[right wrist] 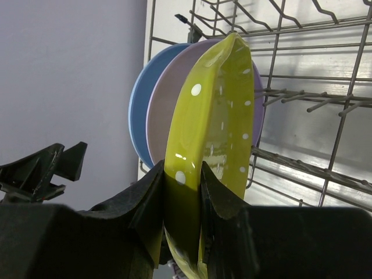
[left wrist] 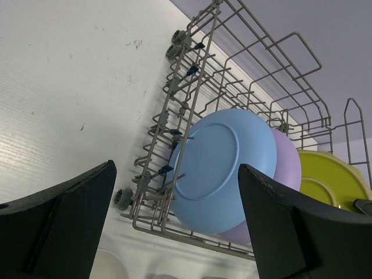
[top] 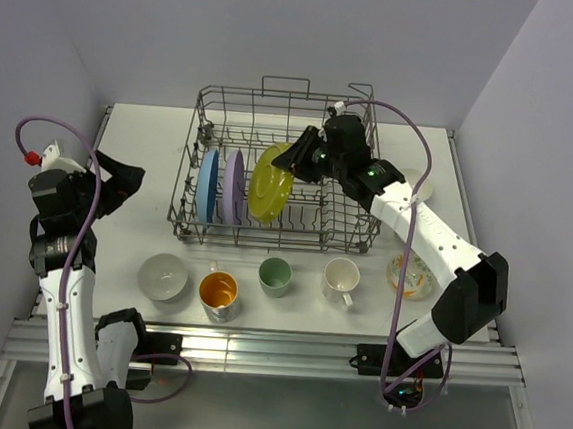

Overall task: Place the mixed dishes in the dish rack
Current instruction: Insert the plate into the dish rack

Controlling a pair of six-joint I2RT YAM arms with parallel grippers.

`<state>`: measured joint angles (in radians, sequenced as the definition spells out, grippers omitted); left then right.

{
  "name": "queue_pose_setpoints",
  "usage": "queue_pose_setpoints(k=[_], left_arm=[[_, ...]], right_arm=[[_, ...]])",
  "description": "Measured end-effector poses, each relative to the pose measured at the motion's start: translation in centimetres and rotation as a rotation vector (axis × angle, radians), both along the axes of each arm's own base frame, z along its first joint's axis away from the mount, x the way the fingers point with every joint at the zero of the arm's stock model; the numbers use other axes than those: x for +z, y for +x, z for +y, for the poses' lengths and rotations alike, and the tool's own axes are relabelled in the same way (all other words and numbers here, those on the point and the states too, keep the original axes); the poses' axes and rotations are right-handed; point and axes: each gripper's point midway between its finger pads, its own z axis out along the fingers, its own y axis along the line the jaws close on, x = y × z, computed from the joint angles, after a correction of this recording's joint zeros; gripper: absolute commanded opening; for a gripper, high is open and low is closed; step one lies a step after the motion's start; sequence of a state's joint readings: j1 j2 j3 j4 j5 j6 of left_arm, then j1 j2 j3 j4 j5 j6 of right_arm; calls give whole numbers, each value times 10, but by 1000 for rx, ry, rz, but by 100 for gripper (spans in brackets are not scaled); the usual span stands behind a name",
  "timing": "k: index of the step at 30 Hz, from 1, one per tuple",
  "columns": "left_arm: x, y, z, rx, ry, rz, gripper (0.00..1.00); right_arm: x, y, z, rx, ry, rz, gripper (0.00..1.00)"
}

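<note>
The grey wire dish rack (top: 348,242) stands at the back of the table. A blue plate (top: 207,183) and a lavender plate (top: 233,183) stand upright in it. My right gripper (top: 298,165) is shut on the rim of a yellow-green plate (top: 269,183), holding it on edge in the rack beside the lavender one; its pads (right wrist: 150,200) squeeze the dotted yellow-green plate (right wrist: 218,122). My left gripper (top: 119,182) hangs open and empty left of the rack, facing the blue plate (left wrist: 224,168). In front of the rack sit a white bowl (top: 162,276), an orange-inside cup (top: 218,293), a pale green cup (top: 274,275) and a white mug (top: 341,279).
A floral-patterned bowl (top: 411,276) lies at the right, partly under my right arm. A white dish (top: 419,182) shows behind that arm near the rack's right end. The table's front edge meets a metal rail (top: 255,347).
</note>
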<state>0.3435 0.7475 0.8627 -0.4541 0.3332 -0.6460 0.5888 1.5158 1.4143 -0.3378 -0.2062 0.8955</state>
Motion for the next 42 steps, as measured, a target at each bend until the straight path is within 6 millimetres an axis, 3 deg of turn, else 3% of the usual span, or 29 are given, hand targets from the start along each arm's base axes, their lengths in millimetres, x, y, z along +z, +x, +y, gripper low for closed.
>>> queue_pose_setpoints(k=[10, 17, 26, 33, 42], left_arm=[[-3, 0, 0, -1, 3, 6, 93], [-4, 0, 0, -2, 4, 8, 93], [-4, 0, 1, 0, 5, 8, 93], [-4, 0, 1, 0, 5, 9, 93], [-5, 0, 2, 1, 23, 10, 93]], right_arm=[[-15, 3, 5, -29, -47, 16, 0], [-13, 0, 8, -61, -84, -3, 0], [-18, 10, 11, -92, -112, 9, 0], [-37, 17, 19, -86, -144, 37, 0], [-37, 21, 30, -79, -197, -6, 0]])
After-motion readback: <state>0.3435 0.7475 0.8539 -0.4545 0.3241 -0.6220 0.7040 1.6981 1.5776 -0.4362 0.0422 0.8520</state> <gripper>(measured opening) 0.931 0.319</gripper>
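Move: Almost straight below the right hand, about 4 cm to its left and 12 cm down, lies the place in the rack for the yellow-green plate, which the hand already holds by its upper rim. The lilac plate stands some 10 cm left of the hand and the blue plate about 16 cm left, both level with it. The green cup is 17 cm back and 1 cm right. From the left hand that place is about 6 cm ahead and 24 cm right. Lowering the yellow-green plate into the rack beside the lilac one, the right hand sinks about 4 cm and shifts some 3 cm left and 2 cm forward. It drops first, nearly pauses, then goes on forward and down, ending with a level slide left. The wrist rolls about 10 degrees, its left side dipping, while the fingers keep their pinch. ##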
